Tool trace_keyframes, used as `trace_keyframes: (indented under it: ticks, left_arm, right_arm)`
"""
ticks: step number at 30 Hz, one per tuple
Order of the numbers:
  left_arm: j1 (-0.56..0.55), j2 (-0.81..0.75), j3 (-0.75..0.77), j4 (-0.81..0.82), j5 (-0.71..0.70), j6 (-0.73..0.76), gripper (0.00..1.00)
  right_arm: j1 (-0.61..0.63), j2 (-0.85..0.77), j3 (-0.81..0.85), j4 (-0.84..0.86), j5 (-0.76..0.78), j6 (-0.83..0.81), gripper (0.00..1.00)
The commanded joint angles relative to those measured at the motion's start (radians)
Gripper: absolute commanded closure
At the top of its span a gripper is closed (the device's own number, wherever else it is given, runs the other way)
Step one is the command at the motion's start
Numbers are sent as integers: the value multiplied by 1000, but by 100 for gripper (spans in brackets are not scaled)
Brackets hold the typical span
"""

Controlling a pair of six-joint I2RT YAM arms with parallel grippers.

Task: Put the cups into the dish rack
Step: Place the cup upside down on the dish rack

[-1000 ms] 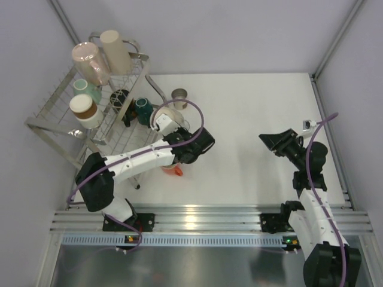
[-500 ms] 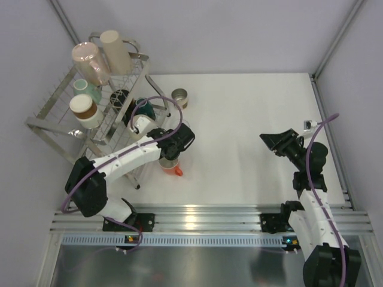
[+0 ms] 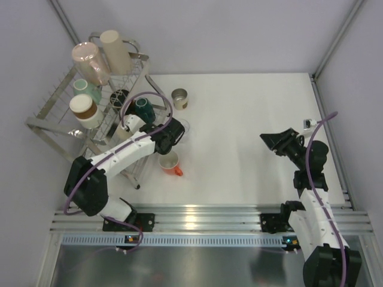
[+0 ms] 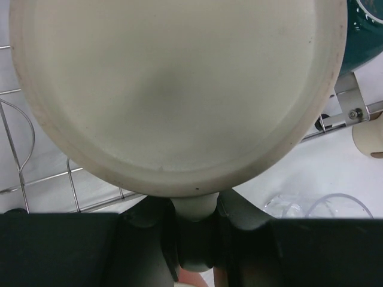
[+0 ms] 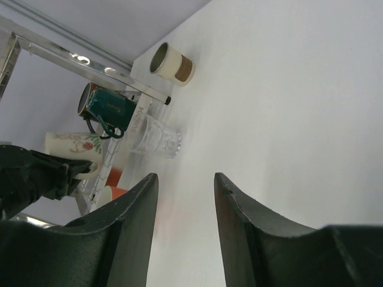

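Note:
My left gripper (image 3: 142, 128) is shut on the handle of a cream mug (image 3: 129, 124), at the front of the dish rack (image 3: 57, 116). In the left wrist view the mug's round base (image 4: 179, 89) fills the picture and its handle sits between my fingers (image 4: 254, 218). On the rack are a pink cup (image 3: 90, 63), a beige cup (image 3: 115, 51), a teal cup (image 3: 88, 89), a brown-banded cup (image 3: 84, 110) and a dark teal mug (image 3: 142, 109). On the table are a clear glass (image 5: 157, 137), an orange-handled white cup (image 3: 170, 162) and a small banded cup (image 3: 179, 97). My right gripper (image 5: 182, 185) hangs open and empty at the right.
Rack wires (image 4: 18, 155) run just left of the held mug, and the dark teal mug (image 4: 365, 36) is close on its right. The table's right edge meets a wall beside my right arm (image 3: 311, 173). White tabletop (image 3: 239, 137) lies between the arms.
My left arm has swung the cream mug leftward, from beside the clear glass to the front of the rack. The right arm has not moved.

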Motion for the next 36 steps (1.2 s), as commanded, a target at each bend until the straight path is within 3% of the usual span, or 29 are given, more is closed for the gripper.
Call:
trace_keyframes:
  ticks: [1, 16, 36]
  left_arm:
    - [24, -5, 23, -25, -161, 37, 100]
    - [108, 70, 31, -25, -167, 55, 100]
    - [124, 208, 63, -24, -184, 87, 100]
  right_arm:
    - [-15, -8, 59, 14, 4, -40, 57]
    - [-15, -4, 60, 1, 16, -74, 57]
    - [-13, 0, 59, -16, 28, -105, 57]
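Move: The left hand already holds the upside-down white cup by its handle. Its empty spot on the rack's lower tier lies about 8 cm left, 4 cm ahead and 8 cm below. The teal cup stands some 8 cm straight ahead, the orange-handled cup 9 cm back and 9 cm right, the clear glass 13 cm right and 2 cm ahead. From the idle right hand, the spot is about 50 cm left, 6 cm ahead. The left hand sinks about 5 cm and shifts 4 cm left, tilting, lowering the white cup beside the teal cup. ##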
